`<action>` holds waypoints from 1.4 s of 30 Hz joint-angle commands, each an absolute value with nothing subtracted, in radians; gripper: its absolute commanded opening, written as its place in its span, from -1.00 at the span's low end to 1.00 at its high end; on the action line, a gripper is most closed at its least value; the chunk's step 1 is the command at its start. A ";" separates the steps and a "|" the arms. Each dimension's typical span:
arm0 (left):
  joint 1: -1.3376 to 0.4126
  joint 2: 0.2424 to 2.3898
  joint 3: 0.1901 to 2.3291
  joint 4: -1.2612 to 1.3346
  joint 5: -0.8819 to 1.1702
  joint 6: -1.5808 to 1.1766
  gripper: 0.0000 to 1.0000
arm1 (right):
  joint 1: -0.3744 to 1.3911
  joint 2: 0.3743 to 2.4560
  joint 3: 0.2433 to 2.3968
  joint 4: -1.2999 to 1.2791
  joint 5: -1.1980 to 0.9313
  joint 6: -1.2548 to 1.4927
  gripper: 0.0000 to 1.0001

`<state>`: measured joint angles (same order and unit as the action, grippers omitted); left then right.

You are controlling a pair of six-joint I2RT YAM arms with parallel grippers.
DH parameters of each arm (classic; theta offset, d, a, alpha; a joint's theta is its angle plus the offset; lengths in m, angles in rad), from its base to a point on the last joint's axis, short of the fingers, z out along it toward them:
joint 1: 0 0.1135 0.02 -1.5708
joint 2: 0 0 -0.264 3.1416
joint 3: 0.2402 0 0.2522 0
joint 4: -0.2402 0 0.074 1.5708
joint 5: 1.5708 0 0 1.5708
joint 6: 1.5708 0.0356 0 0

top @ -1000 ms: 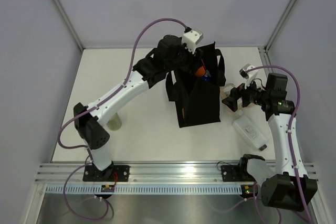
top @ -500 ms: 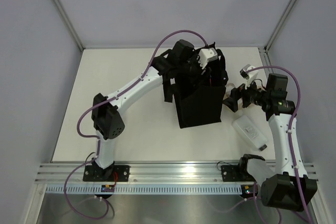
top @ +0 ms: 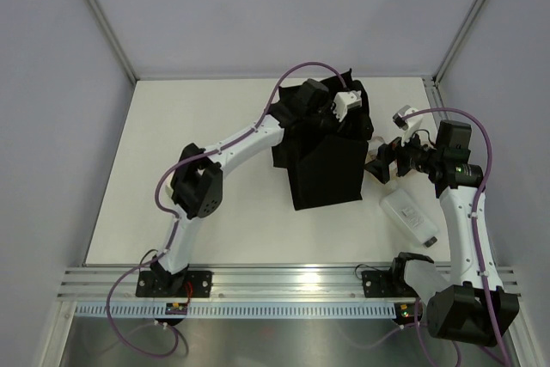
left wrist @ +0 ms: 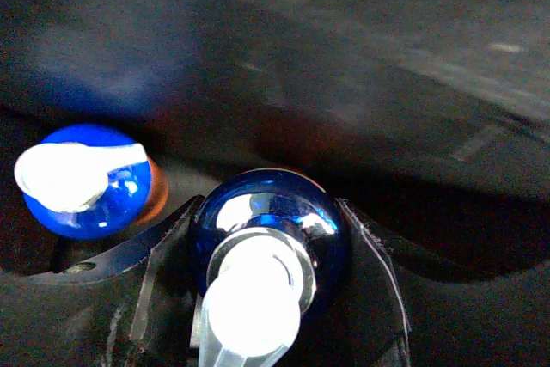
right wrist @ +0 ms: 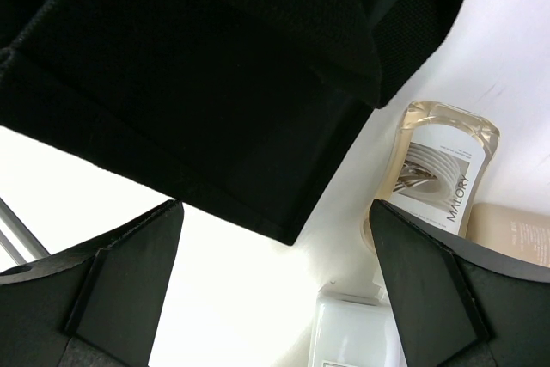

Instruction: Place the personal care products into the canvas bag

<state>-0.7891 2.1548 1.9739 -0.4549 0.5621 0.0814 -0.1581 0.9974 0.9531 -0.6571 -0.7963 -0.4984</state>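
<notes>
The canvas bag (top: 326, 169) stands upright mid-table, black and boxy. My left arm reaches down into its mouth, so the left gripper is hidden in the top view. In the left wrist view the left gripper (left wrist: 268, 251) is shut on a glossy blue bottle (left wrist: 284, 212) with a white pump top, inside the dark bag. A second blue bottle (left wrist: 82, 180) with a white cap and an orange body stands to its left. My right gripper (top: 375, 167) is open and empty beside the bag's right wall. Under the right gripper (right wrist: 275, 298) lie a clear bottle (right wrist: 438, 169), a beige pouch (right wrist: 516, 234) and a flat white bottle (right wrist: 352, 333).
The flat white bottle (top: 411, 217) lies right of the bag, near the right arm. One bag handle (right wrist: 425, 23) hangs beside the clear bottle. The cell's frame posts and walls close in the table at the back and sides.
My left arm has swung right and down, carrying the blue bottle from above the bag's rim into the bag. The right arm has not moved.
</notes>
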 commanded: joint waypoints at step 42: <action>-0.736 0.838 0.878 -0.325 -0.118 0.127 0.98 | -0.061 1.681 1.225 -0.621 -0.181 -0.371 0.99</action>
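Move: The left hand, with a pump bottle in its fingers, is already inside the canvas bag, whose middle lies about 3 cm to its left, level fore and aft, and 9 cm below. A first pump bottle sits about 5 cm ahead. From the empty right hand the clear bottle lies roughly 10 cm ahead, 6 cm right and 19 cm down. The beige bottle is 10 cm right of it, the white bottle 16 cm nearer and 6 cm right; the bag is some 6 cm ahead and 10 cm left. The left fingers open wide and let go of the pump bottle while easing about 3 cm forward and slightly right inside the bag; the empty hand then climbs out and swings left and back some 30 cm, sinking again at the end. Midway the right hand sets off down about 14 cm, with forward and rightward travel, towards the clear bottle, tipping its fingers downwards, still wide open. ##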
